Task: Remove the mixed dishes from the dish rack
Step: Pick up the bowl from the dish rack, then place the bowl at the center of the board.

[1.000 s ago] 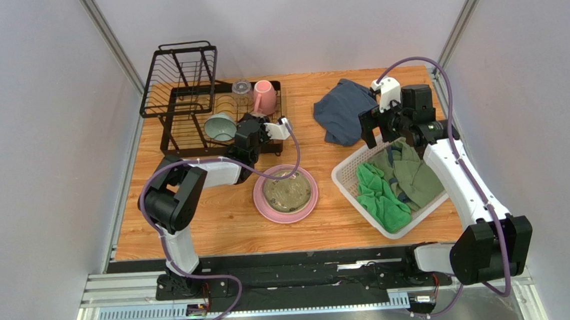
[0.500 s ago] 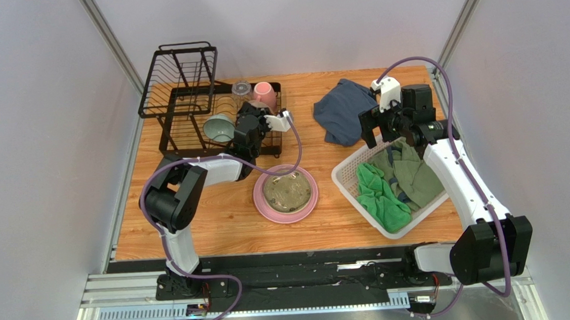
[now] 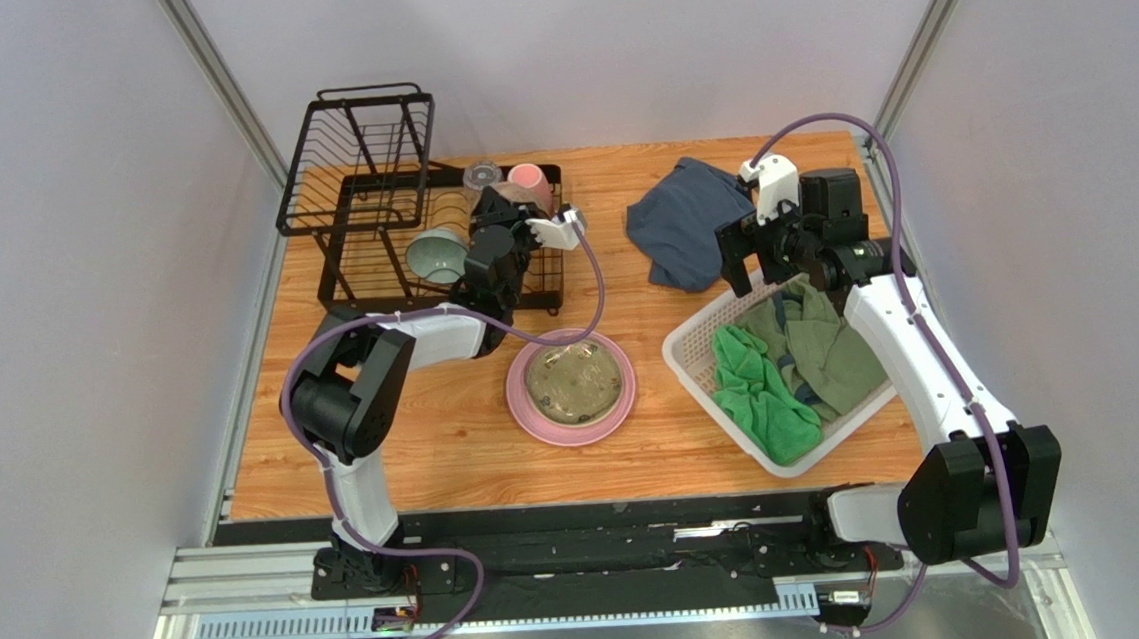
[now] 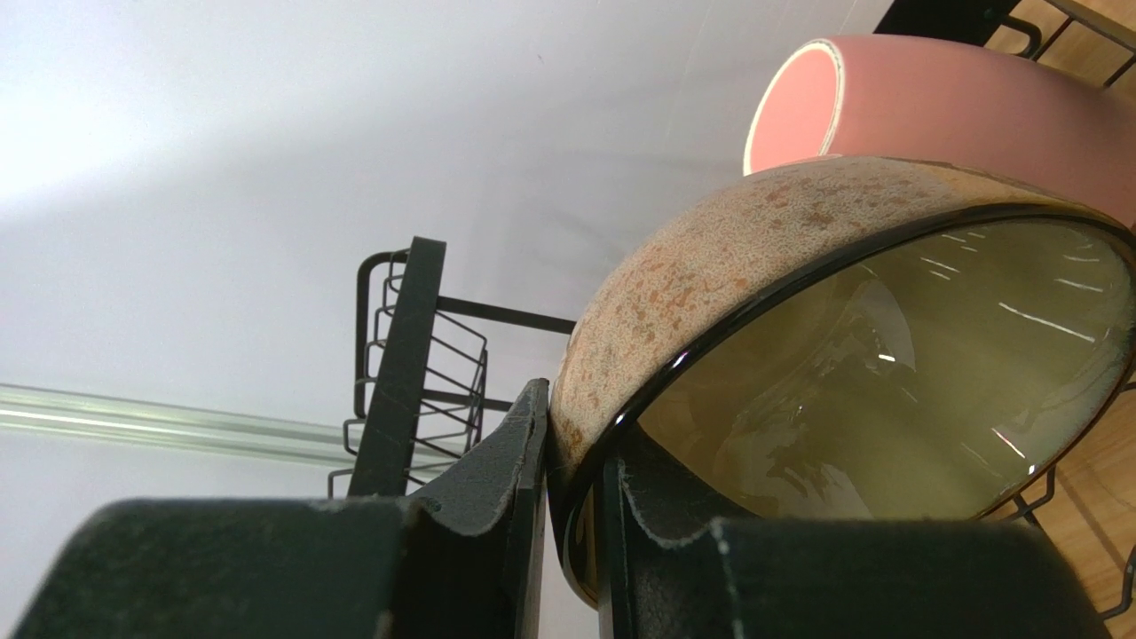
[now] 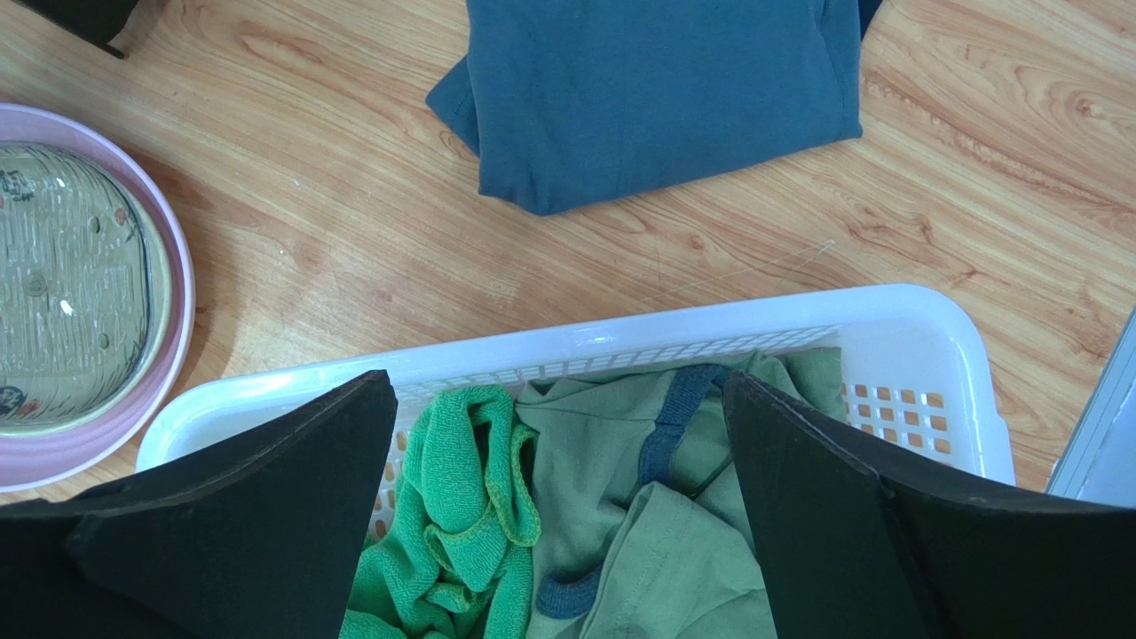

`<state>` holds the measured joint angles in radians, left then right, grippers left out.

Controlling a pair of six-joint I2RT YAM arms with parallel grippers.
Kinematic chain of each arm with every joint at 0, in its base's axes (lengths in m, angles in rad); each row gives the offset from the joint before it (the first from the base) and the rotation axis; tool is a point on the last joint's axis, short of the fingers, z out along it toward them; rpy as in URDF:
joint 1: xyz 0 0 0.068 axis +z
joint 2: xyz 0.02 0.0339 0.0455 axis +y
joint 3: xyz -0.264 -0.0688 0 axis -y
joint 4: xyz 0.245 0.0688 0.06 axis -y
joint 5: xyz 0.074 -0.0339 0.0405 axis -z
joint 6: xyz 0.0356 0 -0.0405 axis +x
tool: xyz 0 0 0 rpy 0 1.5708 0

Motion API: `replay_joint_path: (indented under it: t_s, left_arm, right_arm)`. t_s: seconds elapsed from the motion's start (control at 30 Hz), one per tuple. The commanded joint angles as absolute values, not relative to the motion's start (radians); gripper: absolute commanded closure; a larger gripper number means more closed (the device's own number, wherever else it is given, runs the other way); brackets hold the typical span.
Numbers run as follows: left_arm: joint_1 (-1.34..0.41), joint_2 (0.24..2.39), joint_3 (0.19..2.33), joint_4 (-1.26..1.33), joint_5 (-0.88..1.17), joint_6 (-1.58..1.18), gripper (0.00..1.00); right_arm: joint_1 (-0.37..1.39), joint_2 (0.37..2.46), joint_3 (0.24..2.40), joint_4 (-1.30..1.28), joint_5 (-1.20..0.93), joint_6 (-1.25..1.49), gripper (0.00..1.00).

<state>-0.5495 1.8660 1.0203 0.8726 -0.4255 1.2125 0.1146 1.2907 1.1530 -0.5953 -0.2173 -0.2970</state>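
My left gripper (image 3: 500, 243) hangs over the black dish rack (image 3: 352, 282), shut on the rim of the tan-olive bowl (image 4: 747, 253). In the left wrist view one finger (image 4: 514, 453) presses the speckled outside and the other sits inside the rim. The pink mug (image 4: 934, 100) lies just behind the bowl. In the rack I also see the pale teal bowl (image 3: 439, 254), the clear glass tumbler (image 3: 483, 177) and the pink mug (image 3: 529, 184). The large pink plate (image 3: 522, 406) lies on the table with a smaller plate (image 3: 574, 383) on it. My right gripper (image 5: 558, 393) is open above the white basket.
A white lattice basket (image 3: 691, 353) with green clothes (image 3: 761, 382) stands at the right. A folded blue garment (image 3: 682, 222) lies behind it. The rack's raised wire section (image 3: 357, 162) stands at the back left. Grey walls close the table's sides.
My left gripper has moved a little toward the back of the rack with the bowl in it. The right arm has barely moved.
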Motion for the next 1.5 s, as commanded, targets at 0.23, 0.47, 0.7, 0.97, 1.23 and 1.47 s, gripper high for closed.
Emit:
replay_joint_path:
  t_s: [0.23,0.47,0.7,0.97,1.23,1.47]
  left_arm:
    - [-0.555,1.496,1.019,0.610,-0.420,0.979,1.00]
    - [-0.554,1.327,1.121,0.023,-0.338,0.726,1.00]
    - [-0.545,1.212,1.184,-0.369,-0.210,0.578,1.00]
    - [-0.427,1.083,1.100,-0.618,-0.012,0.479,1.00]
    - [-0.353,1.075,1.005,-0.744,0.149,0.489,1.00]
    - [-0.272,1.137,0.960,-0.746,0.262,0.495,1.00]
  right_arm:
    - [0.118,1.289,1.200,-0.607,-0.215,-0.314,0.01]
    - [0.118,1.293,1.203,-0.611,-0.221,-0.316,0.01]
    - [0.127,1.289,1.203,-0.612,-0.222,-0.313,0.01]
    - [0.130,1.278,1.197,-0.603,-0.230,-0.308,0.01]
    - [0.141,1.289,1.198,-0.606,-0.226,-0.305,0.01]
    - [0.143,1.284,1.197,-0.603,-0.229,-0.307,0.01]
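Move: The left hand already holds the speckled bowl by its rim, raised over the rack. The bare table it is carried to lies about 27 cm back, 8 cm to the left and some 19 cm below. The plate stack is 25 cm back and 9 cm right, the pink mug 7 cm ahead and 4 cm right, the teal bowl 11 cm left and 2 cm back. From the right hand that bare spot lies about 41 cm left and 11 cm back. Back towards the robot by about 25 cm and some 9 cm to the left, the left hand carries the bowl out over the rack's front rail, first rising about 7 cm, then sinking to about 7 cm below its starting height over the bare table beside the plate stack. The fingers keep their pinch on the rim while the wrist tips from level to pointing steeply down, roughly 65 degrees. ##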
